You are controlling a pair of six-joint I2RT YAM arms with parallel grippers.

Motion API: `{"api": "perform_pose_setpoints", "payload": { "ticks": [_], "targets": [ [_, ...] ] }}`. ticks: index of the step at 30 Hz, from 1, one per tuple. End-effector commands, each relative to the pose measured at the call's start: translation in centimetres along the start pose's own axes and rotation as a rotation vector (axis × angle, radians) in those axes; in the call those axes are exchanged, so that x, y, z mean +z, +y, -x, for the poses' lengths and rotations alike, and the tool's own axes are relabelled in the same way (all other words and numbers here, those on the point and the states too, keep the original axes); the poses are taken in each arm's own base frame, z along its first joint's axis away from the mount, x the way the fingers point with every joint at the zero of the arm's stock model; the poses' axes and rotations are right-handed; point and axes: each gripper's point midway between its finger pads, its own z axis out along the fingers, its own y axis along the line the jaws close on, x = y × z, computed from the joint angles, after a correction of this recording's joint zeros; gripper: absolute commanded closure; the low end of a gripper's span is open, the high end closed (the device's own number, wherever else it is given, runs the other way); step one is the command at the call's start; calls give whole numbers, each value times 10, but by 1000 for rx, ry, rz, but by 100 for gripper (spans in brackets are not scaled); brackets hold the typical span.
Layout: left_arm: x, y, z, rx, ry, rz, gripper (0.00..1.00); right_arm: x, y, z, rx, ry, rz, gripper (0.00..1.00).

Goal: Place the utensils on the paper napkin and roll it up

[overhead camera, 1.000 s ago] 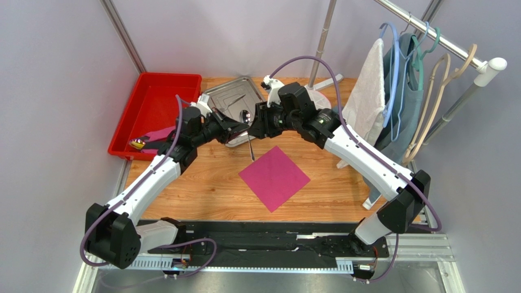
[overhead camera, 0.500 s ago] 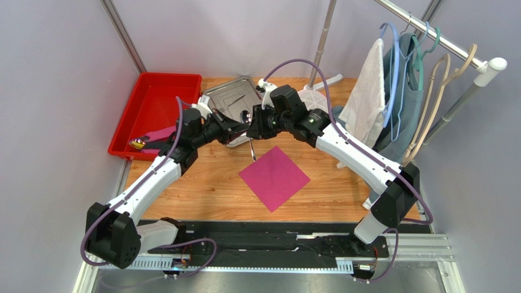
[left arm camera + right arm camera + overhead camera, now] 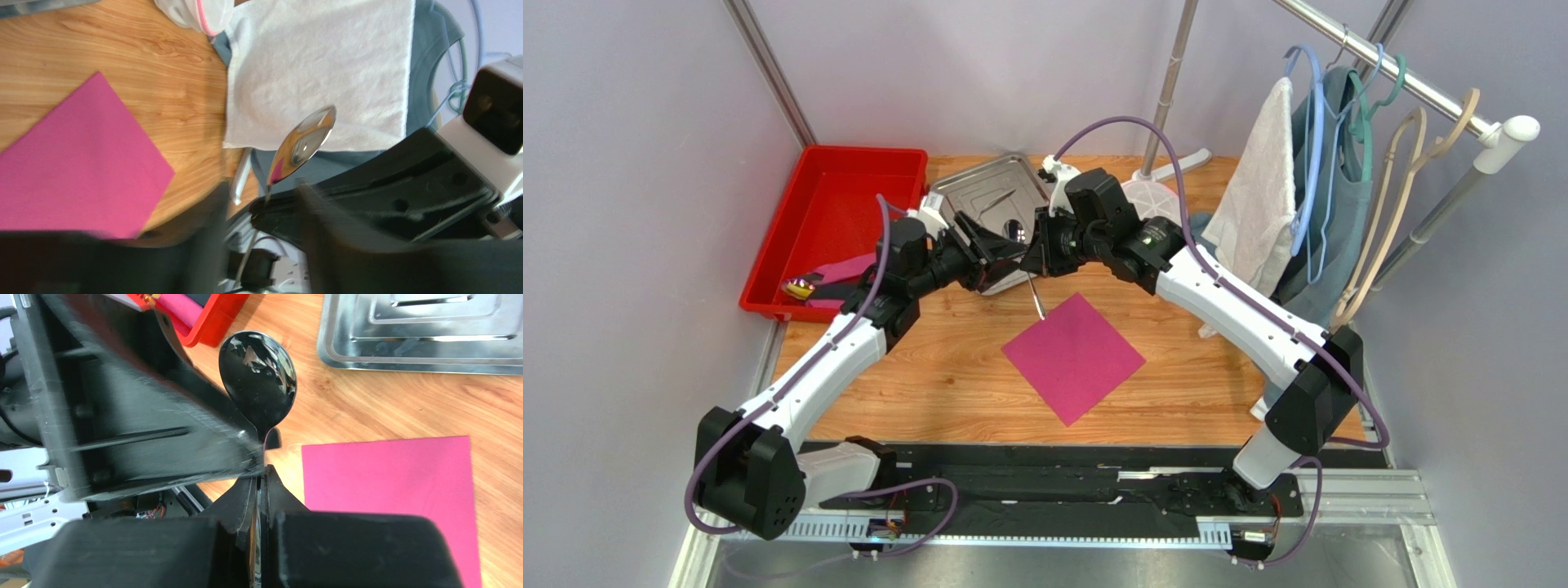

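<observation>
A shiny silver spoon (image 3: 1015,229) hangs in the air between my two grippers, bowl up, its handle slanting down toward the magenta-pink paper napkin (image 3: 1073,357). My right gripper (image 3: 1033,252) is shut on the handle; in the right wrist view the jaws (image 3: 263,471) pinch the thin metal below the bowl (image 3: 258,383). My left gripper (image 3: 994,251) is open, its blurred fingers (image 3: 209,245) standing apart on either side of the spoon (image 3: 304,144). The napkin lies flat on the wooden table (image 3: 73,165) (image 3: 393,490). More slim cutlery (image 3: 999,200) lies in the steel tray.
The steel tray (image 3: 955,196) sits at the back, just behind the grippers (image 3: 423,355). A red bin (image 3: 836,214) stands at the back left. A white towel (image 3: 1259,184) and clothes hang on a rack at the right.
My right arm has moved left and closed in on the spoon. My left gripper's fingers have spread apart off the spoon. The handle tip has swung slightly right.
</observation>
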Motion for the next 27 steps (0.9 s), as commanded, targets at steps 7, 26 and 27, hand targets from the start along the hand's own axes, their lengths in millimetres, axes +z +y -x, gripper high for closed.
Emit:
{"api": "perform_pose_setpoints", "payload": {
  "ticks": [7,26,27],
  "targets": [
    [-57,30,16,253,-26,101,1,24,-91,-20,101,55,-170,100],
    [-61,-5,78,660,-171,102,1,58,-147,-114,358,161,-404,100],
    [-60,-4,78,655,-171,105,1,61,-145,-117,369,174,-401,100]
  ]
}}
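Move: The right hand holds the spoon, bowl pointing forward and left. From it the paper napkin's centre lies about 9 cm right, 4 cm back and 23 cm below; the metal tray's middle is roughly 22 cm ahead, 3 cm left. From the left hand, already half open around the same spoon, the fork on the tray is some 24 cm ahead, 5 cm left and 23 cm below, and the napkin's centre 6 cm back, 9 cm right. The right fingers keep their pinch on the spoon and carry it down to the napkin, sinking about 18 cm while swinging some 9 cm right, first bulging a little forward, the wrist tipping down and turning clockwise. The left fingers spread fully to clear the spoon, and that hand backs off left, dipping slightly before ending higher, its wrist rolling and tilting up. ##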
